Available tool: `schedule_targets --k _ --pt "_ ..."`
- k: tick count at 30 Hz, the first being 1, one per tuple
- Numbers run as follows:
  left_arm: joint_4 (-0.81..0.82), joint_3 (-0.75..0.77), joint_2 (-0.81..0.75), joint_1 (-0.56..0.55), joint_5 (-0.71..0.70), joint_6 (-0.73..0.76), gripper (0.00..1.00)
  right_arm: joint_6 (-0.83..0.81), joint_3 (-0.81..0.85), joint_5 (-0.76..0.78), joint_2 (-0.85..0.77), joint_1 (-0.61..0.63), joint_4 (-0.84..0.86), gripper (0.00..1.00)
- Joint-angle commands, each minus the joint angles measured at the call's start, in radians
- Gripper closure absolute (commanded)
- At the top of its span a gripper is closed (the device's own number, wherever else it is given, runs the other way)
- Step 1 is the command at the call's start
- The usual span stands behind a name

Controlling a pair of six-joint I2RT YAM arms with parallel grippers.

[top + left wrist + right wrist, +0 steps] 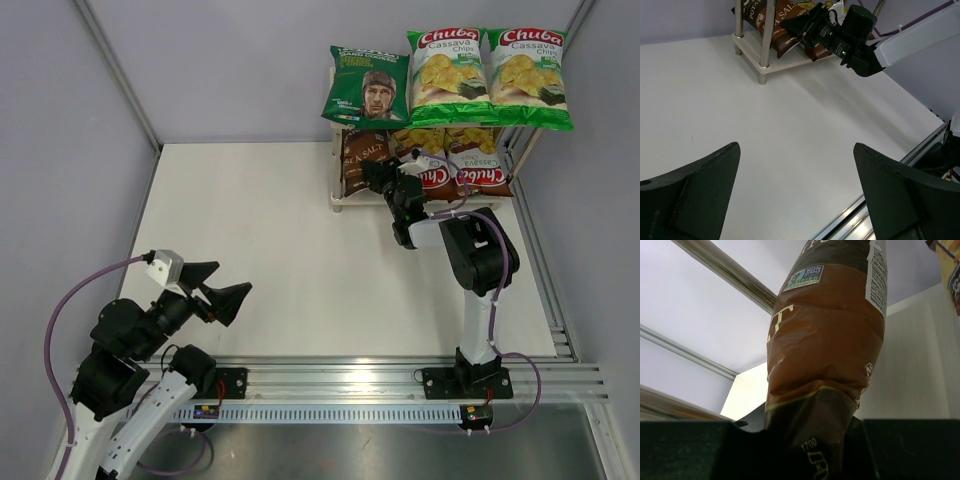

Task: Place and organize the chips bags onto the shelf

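Note:
The shelf (352,203) stands at the back right. On its top board are the dark green "REAL" bag (367,85) and two green-white Chuba bags (447,62) (527,65). On the lower tier are two brown Chuba bags (425,160) (478,162) and, at the left, the dark-brown Sea Salt bag (360,150). My right gripper (378,178) is shut on the Sea Salt bag's bottom edge (827,340), as the right wrist view shows. My left gripper (215,285) is open and empty over the near left of the table (797,190).
Silver shelf legs (766,35) stand at the lower board's corners. The white table (280,250) has aluminium rails along its near and right edges (400,375). Grey walls enclose the back and sides. The right arm (900,42) reaches across toward the shelf.

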Motion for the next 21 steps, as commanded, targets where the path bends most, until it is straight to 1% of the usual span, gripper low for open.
schedule_targets --k 1,3,5,9,10,13,14,15,16,18,20,21 --pt "0.059 -0.004 -0.003 0.001 0.035 0.017 0.01 0.046 0.059 -0.016 0.021 0.01 0.089 0.71" --pt "0.059 -0.005 -0.002 0.001 0.033 0.017 0.01 0.085 0.056 -0.015 0.018 0.014 0.06 0.7" --pt "0.058 -0.004 -0.002 0.001 0.033 0.017 0.01 0.108 0.049 -0.001 0.001 0.02 -0.007 0.67" --pt "0.056 -0.004 -0.002 0.001 0.032 0.017 0.01 0.158 0.01 0.002 -0.034 0.022 -0.046 0.59" --pt "0.056 -0.004 0.0 0.001 0.032 0.017 0.01 0.163 0.01 0.002 -0.053 0.022 -0.101 0.58" --pt "0.055 -0.001 -0.003 0.001 0.033 0.017 0.01 0.175 0.015 -0.015 -0.085 0.022 -0.175 0.56" --pt "0.055 -0.001 -0.003 0.001 0.032 0.017 0.01 0.186 0.024 -0.015 -0.091 0.022 -0.214 0.5" --pt "0.056 -0.001 -0.003 0.001 0.033 0.017 0.01 0.189 0.035 -0.009 -0.1 0.022 -0.259 0.47" --pt "0.055 -0.001 -0.003 0.001 0.036 0.018 0.01 0.189 0.044 -0.01 -0.116 0.022 -0.334 0.45" --pt "0.055 -0.002 -0.005 0.001 0.035 0.018 0.01 0.204 0.07 -0.015 -0.135 0.022 -0.412 0.39" --pt "0.053 -0.002 -0.008 0.001 0.03 0.017 0.01 0.214 0.108 -0.028 -0.146 0.022 -0.541 0.35" --pt "0.053 -0.002 -0.006 0.001 0.03 0.017 0.01 0.202 0.133 -0.05 -0.148 0.022 -0.601 0.28"
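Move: The brown Sea Salt bag is pinched near its bottom in the right hand, its middle some 6 cm ahead, 2 cm left and 4 cm above. Its place, the left end of the lower shelf, lies about 4 cm ahead, 1 left and 7 below. The middle Cassava bag stands 12 cm to the right and 4 ahead, the left front post 7 cm left and level. From the left hand that place is roughly 43 cm ahead, 25 right, 18 below. The Sea Salt bag's bottom end is let down onto the front of the lower shelf, beside the middle Cassava bag: the right hand sinks about 3 cm, then eases back a little while its fingers tip downward nearly 20 degrees. As it lowers, the fingers spread steadily from their pinch to well open, the left one coming clear of the bag. ##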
